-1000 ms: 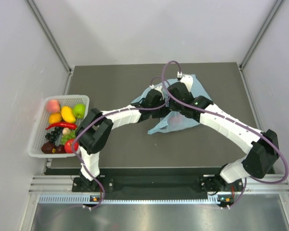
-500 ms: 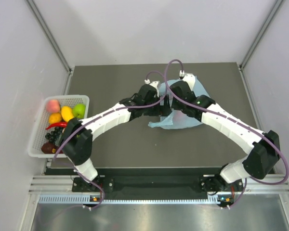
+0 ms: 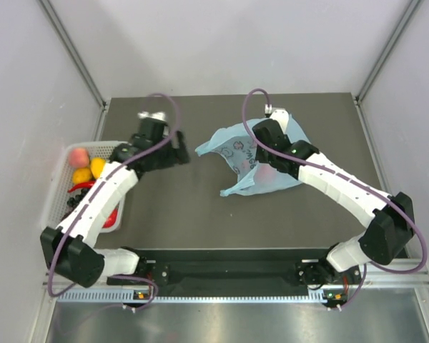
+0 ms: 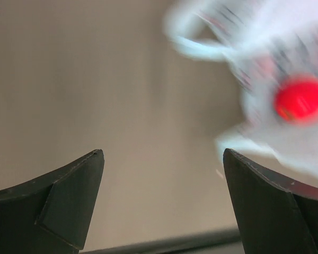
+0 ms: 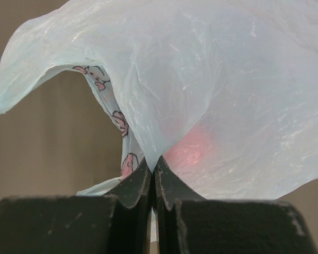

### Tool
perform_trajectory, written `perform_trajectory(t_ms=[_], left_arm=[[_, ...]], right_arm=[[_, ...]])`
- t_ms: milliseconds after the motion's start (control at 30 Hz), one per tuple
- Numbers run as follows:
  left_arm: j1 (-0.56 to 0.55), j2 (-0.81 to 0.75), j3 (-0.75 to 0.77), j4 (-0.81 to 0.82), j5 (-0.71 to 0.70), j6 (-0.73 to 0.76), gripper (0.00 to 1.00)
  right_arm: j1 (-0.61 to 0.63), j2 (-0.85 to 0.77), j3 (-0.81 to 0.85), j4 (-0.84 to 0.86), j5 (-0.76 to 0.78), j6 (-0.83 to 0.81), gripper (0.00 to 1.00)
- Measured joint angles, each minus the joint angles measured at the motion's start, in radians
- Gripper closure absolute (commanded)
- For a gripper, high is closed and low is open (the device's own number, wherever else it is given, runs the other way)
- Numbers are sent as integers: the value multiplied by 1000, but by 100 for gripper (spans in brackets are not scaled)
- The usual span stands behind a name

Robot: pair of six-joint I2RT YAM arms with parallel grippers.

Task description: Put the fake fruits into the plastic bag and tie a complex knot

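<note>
The light-blue plastic bag [image 3: 232, 151] lies at the middle of the dark table, its mouth held up. My right gripper [image 3: 266, 158] is shut on a pinch of its film; in the right wrist view the fingertips [image 5: 153, 161] meet on the plastic bag [image 5: 228, 79]. A red fake fruit [image 4: 301, 99] sits inside the bag and shows pink through the film [image 5: 193, 151]. My left gripper [image 3: 180, 153] hangs open and empty between bag and basket, its jaws wide apart [image 4: 161, 153]. More fake fruits, a peach [image 3: 79, 156] and a mango [image 3: 97, 167], lie in the basket.
A white mesh basket [image 3: 57, 187] stands at the table's left edge, partly under my left arm, with a red chilli [image 3: 83, 187] and a red fruit [image 3: 111, 219] in it. Grey walls close in the back and both sides.
My left arm has swung left, away from the bag toward the basket, with open jaws. The bag's printed mouth now shows. The right gripper has kept its pinch in place.
</note>
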Motion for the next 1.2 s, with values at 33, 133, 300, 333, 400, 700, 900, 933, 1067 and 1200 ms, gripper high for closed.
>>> perform_trajectory(t_ms=[33, 133, 300, 333, 400, 700, 900, 933, 1067, 1200], left_arm=[[78, -19, 0, -21, -15, 5, 1], [290, -60, -1, -66, -82, 21, 1], [570, -58, -2, -93, -62, 33, 1], [627, -51, -3, -89, -47, 32, 1], [721, -37, -10, -81, -27, 28, 1], [858, 106, -14, 19, 55, -38, 1], [871, 211, -17, 78, 68, -89, 1], [871, 219, -18, 90, 68, -97, 1], [873, 255, -21, 135, 72, -132, 1], [874, 319, -22, 166, 66, -159, 1]], right_arm=[[0, 2, 0, -1, 0, -6, 100], [0, 8, 0, 0, -3, -20, 100], [0, 12, 0, 8, -6, -46, 100], [0, 12, 0, 10, -7, -51, 100], [0, 12, 0, 14, -10, -60, 100], [0, 12, 0, 15, -24, -88, 100], [0, 10, -21, 31, -32, -101, 100], [0, 10, -28, 35, -33, -103, 100], [0, 9, -34, 39, -37, -111, 100], [0, 0, -34, 43, -41, -120, 100]])
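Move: The green fruit lies about 28 cm to the empty left hand's left, some 10 cm farther ahead and roughly 16 cm below, in the white basket. The yellow mango is about 6 cm left of that fruit and 2 cm nearer; the peach is some 13 cm left of it and 2 cm farther out. From the right hand, pinching the bag, the green fruit is about 53 cm left, 5 cm ahead and 16 cm below. Open left hand swings about 30 cm left, then forward and down over the green fruit, turning counter-clockwise. ##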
